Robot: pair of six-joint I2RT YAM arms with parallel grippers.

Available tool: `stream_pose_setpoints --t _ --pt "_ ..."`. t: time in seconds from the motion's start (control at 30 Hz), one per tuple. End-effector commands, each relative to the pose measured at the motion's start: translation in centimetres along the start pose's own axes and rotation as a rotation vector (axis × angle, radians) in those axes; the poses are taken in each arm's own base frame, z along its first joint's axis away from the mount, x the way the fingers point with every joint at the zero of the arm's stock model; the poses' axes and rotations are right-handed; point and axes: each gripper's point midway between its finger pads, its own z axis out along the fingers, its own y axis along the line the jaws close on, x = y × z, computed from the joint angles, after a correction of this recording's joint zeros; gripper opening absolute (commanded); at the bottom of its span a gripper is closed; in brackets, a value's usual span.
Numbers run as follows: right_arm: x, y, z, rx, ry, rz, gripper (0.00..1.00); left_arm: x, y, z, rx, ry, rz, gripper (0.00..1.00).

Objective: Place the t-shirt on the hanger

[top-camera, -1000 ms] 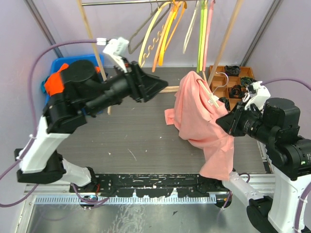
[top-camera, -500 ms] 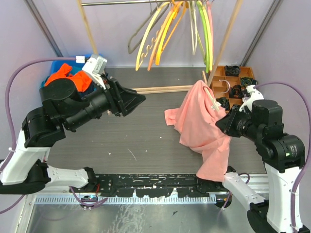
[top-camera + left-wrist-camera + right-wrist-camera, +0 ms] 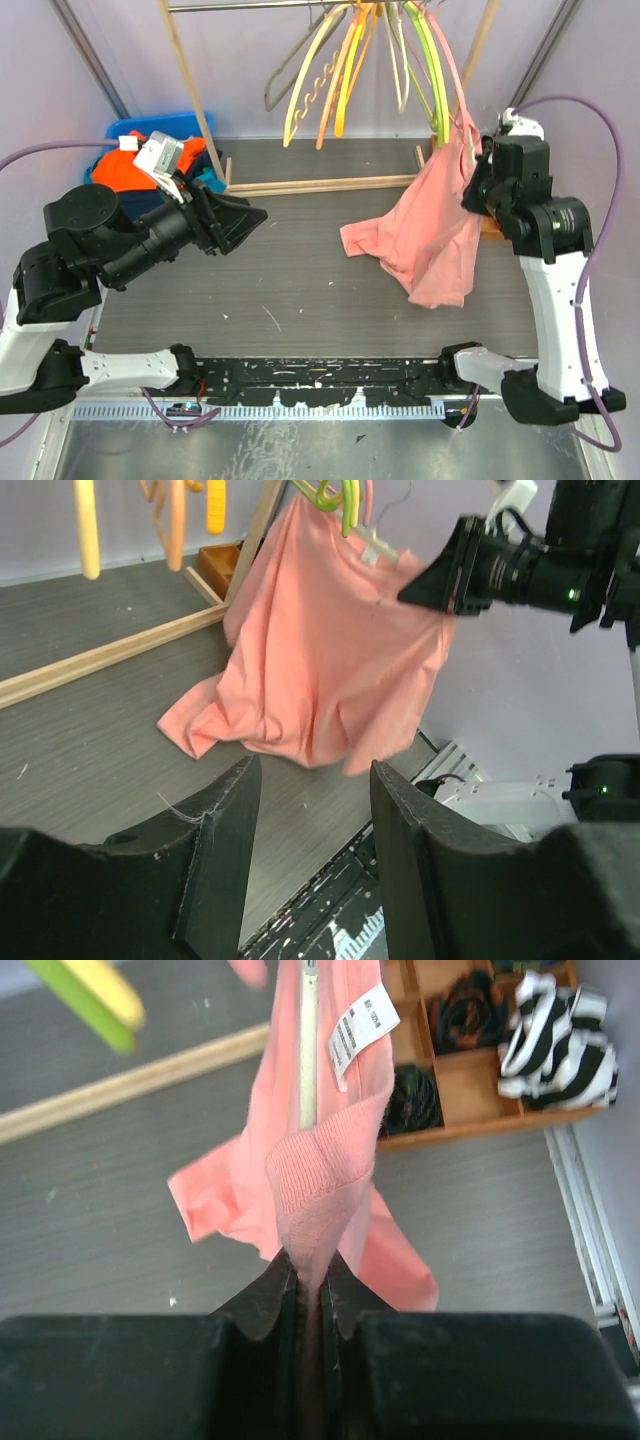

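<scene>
The salmon-pink t-shirt (image 3: 425, 235) hangs from my right gripper at the right, its lower folds trailing over the grey surface. My right gripper (image 3: 472, 172) is raised near the rack and shut on a ribbed fold of the t-shirt (image 3: 320, 1170) by the collar, close to the white label (image 3: 360, 1030). The cream-white hanger (image 3: 308, 1050) runs inside the cloth; its top pokes out of the t-shirt (image 3: 320, 660) as a pale stub (image 3: 375, 548). My left gripper (image 3: 245, 220) sits far left of the shirt, open and empty (image 3: 315, 770).
Yellow, orange, green and pink hangers (image 3: 340, 60) dangle from the rack's top bar. The rack's wooden base bar (image 3: 320, 185) crosses the back of the table. A blue bin (image 3: 125, 135) with an orange garment stands back left. A wooden compartment tray (image 3: 470, 1075) sits at the right.
The right gripper has carried the t-shirt back toward the rack, lifting its hem off the front edge. The left arm has pulled back to the left and lower.
</scene>
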Motion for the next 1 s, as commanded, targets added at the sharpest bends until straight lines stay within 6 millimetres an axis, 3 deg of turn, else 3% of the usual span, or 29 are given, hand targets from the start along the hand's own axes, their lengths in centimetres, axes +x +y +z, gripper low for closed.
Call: stream_pose_setpoints --t 0.0,0.2,0.27,0.57,0.73,0.97 --pt "-9.2 1.3 -2.2 -0.031 -0.299 0.038 0.01 0.7 1.1 -0.7 -0.031 0.011 0.025 0.55" --pt "-11.4 5.0 -2.9 -0.212 -0.326 -0.022 0.01 1.1 1.6 -1.2 -0.04 0.016 0.028 0.55" --pt "-11.3 6.3 -3.4 -0.285 -0.317 -0.032 0.01 1.2 1.7 -1.2 -0.043 0.018 0.028 0.55" --pt "-11.2 8.6 -4.9 -0.437 -0.313 -0.053 0.01 1.5 1.9 -1.4 -0.044 0.023 0.017 0.55" --pt "-12.4 8.0 -4.6 -0.381 -0.338 -0.045 0.01 1.5 2.1 -1.7 -0.053 0.022 0.012 0.55" --pt "-16.1 7.7 -4.5 -0.317 -0.424 -0.064 0.01 1.6 2.3 -1.9 -0.063 0.026 0.009 0.55"
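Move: The stretch of clothes rail meant for the loaded hanger lies roughly 19 cm ahead of the right gripper, 5 cm left and 15 cm higher. On the way, the near ends of the green hangers are about 8 cm ahead, 8 cm left and 3 cm above. The near end of the pink hanger is some 8 cm ahead, 3 cm left, 4 cm up. From the empty left gripper, that stretch of rail is about 30 cm ahead, 31 cm right, near its own height. Keep the right fingers shut on the t-shirt at the near end of its hanger and lift it about 9 cm, pushing forward some 5 cm towards the rail. After the first rise swing it left about 5 cm towards the green hangers, turning the gripper about 15 degrees counter-clockwise and tipping its fingers up a little, then finish by rising and reaching forward again. ##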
